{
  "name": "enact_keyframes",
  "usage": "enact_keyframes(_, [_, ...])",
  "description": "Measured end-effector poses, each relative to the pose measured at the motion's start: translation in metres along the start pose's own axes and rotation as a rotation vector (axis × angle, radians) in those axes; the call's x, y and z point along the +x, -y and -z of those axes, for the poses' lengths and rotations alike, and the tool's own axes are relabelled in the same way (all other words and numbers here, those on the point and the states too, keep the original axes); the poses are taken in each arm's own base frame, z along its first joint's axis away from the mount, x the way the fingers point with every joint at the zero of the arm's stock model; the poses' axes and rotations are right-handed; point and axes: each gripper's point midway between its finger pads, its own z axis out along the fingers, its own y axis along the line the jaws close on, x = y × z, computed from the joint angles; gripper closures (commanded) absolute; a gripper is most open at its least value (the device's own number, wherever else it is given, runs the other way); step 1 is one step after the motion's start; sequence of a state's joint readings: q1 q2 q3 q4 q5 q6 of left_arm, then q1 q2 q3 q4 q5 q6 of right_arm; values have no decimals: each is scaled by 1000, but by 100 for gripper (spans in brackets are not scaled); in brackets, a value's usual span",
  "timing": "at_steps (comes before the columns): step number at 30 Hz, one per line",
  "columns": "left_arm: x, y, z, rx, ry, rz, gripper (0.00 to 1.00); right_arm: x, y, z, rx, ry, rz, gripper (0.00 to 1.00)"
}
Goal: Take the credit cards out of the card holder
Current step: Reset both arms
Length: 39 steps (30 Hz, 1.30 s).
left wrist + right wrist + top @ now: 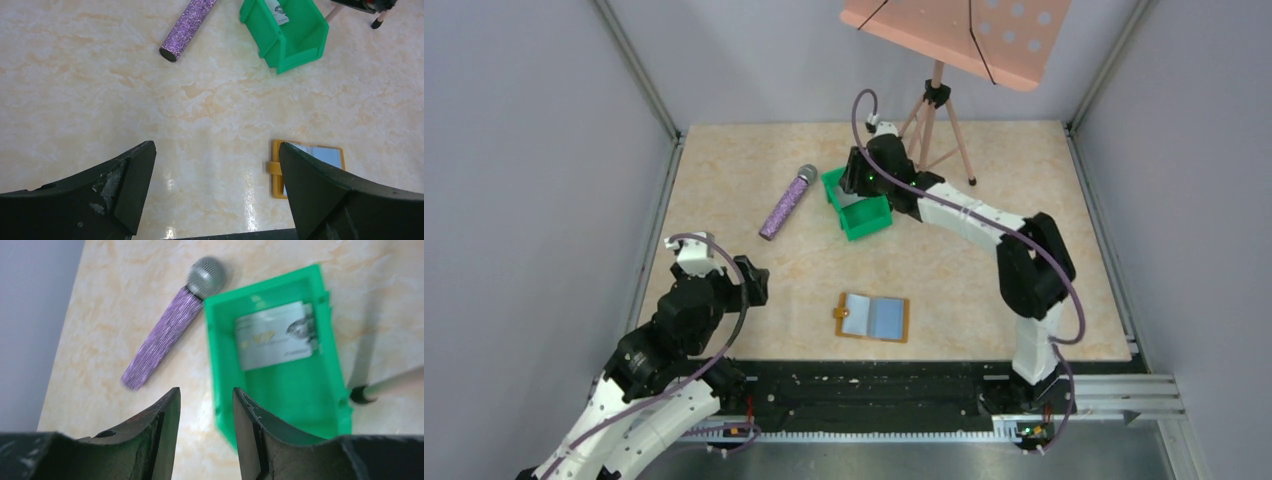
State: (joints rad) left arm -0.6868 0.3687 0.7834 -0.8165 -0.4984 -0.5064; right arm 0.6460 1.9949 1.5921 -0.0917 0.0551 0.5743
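The card holder (874,317) lies open and flat near the table's front edge, its pale blue-grey inner pockets facing up and its clasp tab on the left. The left wrist view shows it (320,152) partly hidden behind my right-hand finger. A silvery credit card (274,341) lies inside the green bin (295,390); it also peeks out in the left wrist view (277,11). My right gripper (854,172) hovers over the bin's left wall, jaws (206,395) partly open and holding nothing. My left gripper (752,280) stands wide open (215,150) to the left of the card holder, empty.
A purple glitter microphone (786,202) lies left of the green bin (861,205). A pink music stand (944,40) on a tripod stands at the back, one foot (360,394) close to the bin's right side. Grey walls enclose the table on three sides.
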Motion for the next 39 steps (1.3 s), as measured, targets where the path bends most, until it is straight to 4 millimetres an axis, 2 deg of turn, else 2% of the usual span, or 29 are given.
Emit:
enact_keyframes(3, [2, 6, -3, 10, -34, -9, 1, 12, -36, 48, -64, -16, 67, 56])
enact_keyframes(5, [2, 14, -4, 33, -53, -1, 1, 21, -54, 83, -105, -20, 100, 56])
enact_keyframes(8, [2, 24, -2, 79, -66, 16, 1, 37, -64, 143, -157, -34, 150, 49])
enact_keyframes(10, [1, 30, -1, 110, -71, 31, 1, 39, -55, 175, -158, -29, 168, 40])
enact_keyframes(13, [-1, 36, 1, 144, -64, 50, 1, 45, -28, 214, -129, -18, 190, 36])
enact_keyframes(14, [-3, 38, 2, 155, -57, 55, 1, 50, -18, 226, -114, -19, 196, 27])
enact_keyframes(15, [-5, 39, 3, 163, -51, 59, 1, 55, -9, 237, -104, -21, 199, 7])
enact_keyframes(16, [-7, 41, 3, 171, -43, 64, 1, 59, -1, 247, -93, -19, 198, 2])
enact_keyframes(21, [-7, 47, 0, 201, -24, 73, 1, 71, 36, 296, -54, 40, 166, 1])
enact_keyframes(24, [-2, 48, -4, 215, -26, 62, 1, 68, 47, 318, -54, 106, 131, 1])
enact_keyframes(28, [-2, 54, -3, 253, -14, 41, 1, 59, 56, 335, -36, 176, 81, 1])
enact_keyframes(34, [-5, 54, -2, 264, 3, 23, 1, 67, 70, 337, 23, 162, 32, 1])
enact_keyframes(39, [-4, 52, 0, 267, 16, 27, 1, 68, 72, 339, 31, 163, 16, 1])
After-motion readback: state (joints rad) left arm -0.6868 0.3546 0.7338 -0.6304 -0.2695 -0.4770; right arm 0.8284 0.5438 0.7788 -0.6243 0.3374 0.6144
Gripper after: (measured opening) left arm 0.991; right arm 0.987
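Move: The card holder lies open on the table about 25 cm back and 6 cm to the right of the right hand, some 16 cm below. From that hand the green box with the cards is about 5 cm ahead and 2 cm right, roughly 13 cm down. The microphone is 5 cm ahead and 16 cm left. From the left hand, the card holder is 2 cm ahead, 24 cm right and about 23 cm below. Pull the right gripper back from over the green box, rising at first, then sweep it right as well, ending about 27 cm back, 21 cm right and 8 cm up, beside and above the card holder. Open its half-open fingers wide on the way. Meanwhile ease the left gripper, still wide open, about 5 cm right towards the card holder, turning it slightly clockwise. ##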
